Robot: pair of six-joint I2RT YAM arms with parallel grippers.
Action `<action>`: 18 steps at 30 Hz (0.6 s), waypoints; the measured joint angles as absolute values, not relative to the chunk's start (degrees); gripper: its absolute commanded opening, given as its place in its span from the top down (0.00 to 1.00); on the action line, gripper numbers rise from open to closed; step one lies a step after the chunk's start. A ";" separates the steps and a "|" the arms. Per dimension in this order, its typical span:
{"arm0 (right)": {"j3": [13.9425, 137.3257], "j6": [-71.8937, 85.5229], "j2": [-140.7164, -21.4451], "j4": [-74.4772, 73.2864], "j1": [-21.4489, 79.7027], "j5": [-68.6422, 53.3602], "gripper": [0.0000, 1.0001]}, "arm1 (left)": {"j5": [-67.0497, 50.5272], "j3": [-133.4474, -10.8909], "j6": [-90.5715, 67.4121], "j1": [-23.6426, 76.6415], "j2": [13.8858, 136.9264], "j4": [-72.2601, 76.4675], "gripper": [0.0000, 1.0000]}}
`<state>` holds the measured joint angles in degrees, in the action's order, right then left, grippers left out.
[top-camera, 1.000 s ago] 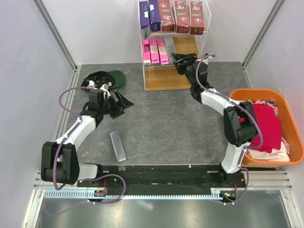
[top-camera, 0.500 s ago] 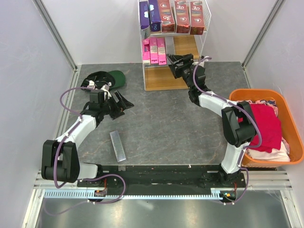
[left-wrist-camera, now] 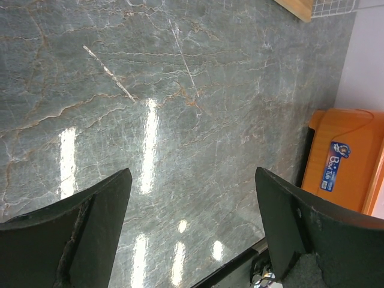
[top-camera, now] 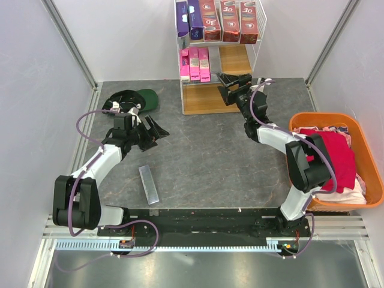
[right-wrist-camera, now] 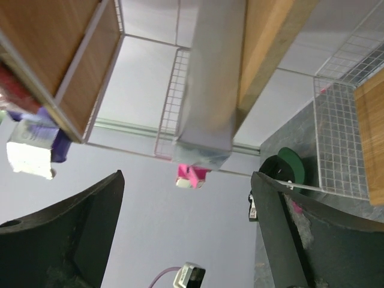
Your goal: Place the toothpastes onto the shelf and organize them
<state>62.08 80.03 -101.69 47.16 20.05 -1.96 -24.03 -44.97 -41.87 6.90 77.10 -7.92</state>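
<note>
The shelf stands at the back centre. Its top board carries purple toothpastes and dark red ones. On its middle board stand three pink cartons. In the right wrist view a silver-grey carton lies on a wooden board, with a pink carton behind it. My right gripper hangs open just in front of that carton, apart from it. Another silver-grey carton lies on the table near the left arm. My left gripper is open over bare table.
A green and black cap lies at the back left of the grey table. An orange basket full of clothes stands at the right edge. White walls and metal posts enclose the table.
My right gripper has opened, let go of the silver-grey carton on the middle board and drawn back from the shelf. The left arm has not moved.
</note>
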 measured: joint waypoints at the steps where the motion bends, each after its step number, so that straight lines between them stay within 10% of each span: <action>1: 61.56 80.03 -100.86 47.18 20.01 -2.04 0.04 | -24.01 -45.17 -41.71 6.90 77.08 -8.38 0.09; 18: 46.15 79.61 -90.91 49.87 19.09 -6.20 0.02 | -12.75 -57.78 -33.23 10.74 74.61 -29.52 0.09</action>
<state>46.15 79.61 -90.91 49.87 19.09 -6.20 -12.75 -57.78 -33.23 10.74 74.61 -29.52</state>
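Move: The last grey toothpaste lies alone on bare table, roughly 18 cm back, 4 cm to the left and 11 cm below the left hand; the green cap is about 13 cm ahead and 11 cm left of that hand, at table level. From the right hand, that grey toothpaste is some 35 cm back, 25 cm left and 27 cm down. The shelved grey toothpaste is about 9 cm ahead, 2 cm left and level with the right hand; the nearest pink one is about 4 cm left of it. Already free of the shelved grey toothpaste, the right hand draws back about 6 cm from the middle shelf, arching up roughly 3 cm before sinking below its starting height, fingers staying wide open. Meanwhile the left hand, empty and open, rises some 3 cm over the table, edges left and slightly back, and rolls its left side up about 15 degrees. ##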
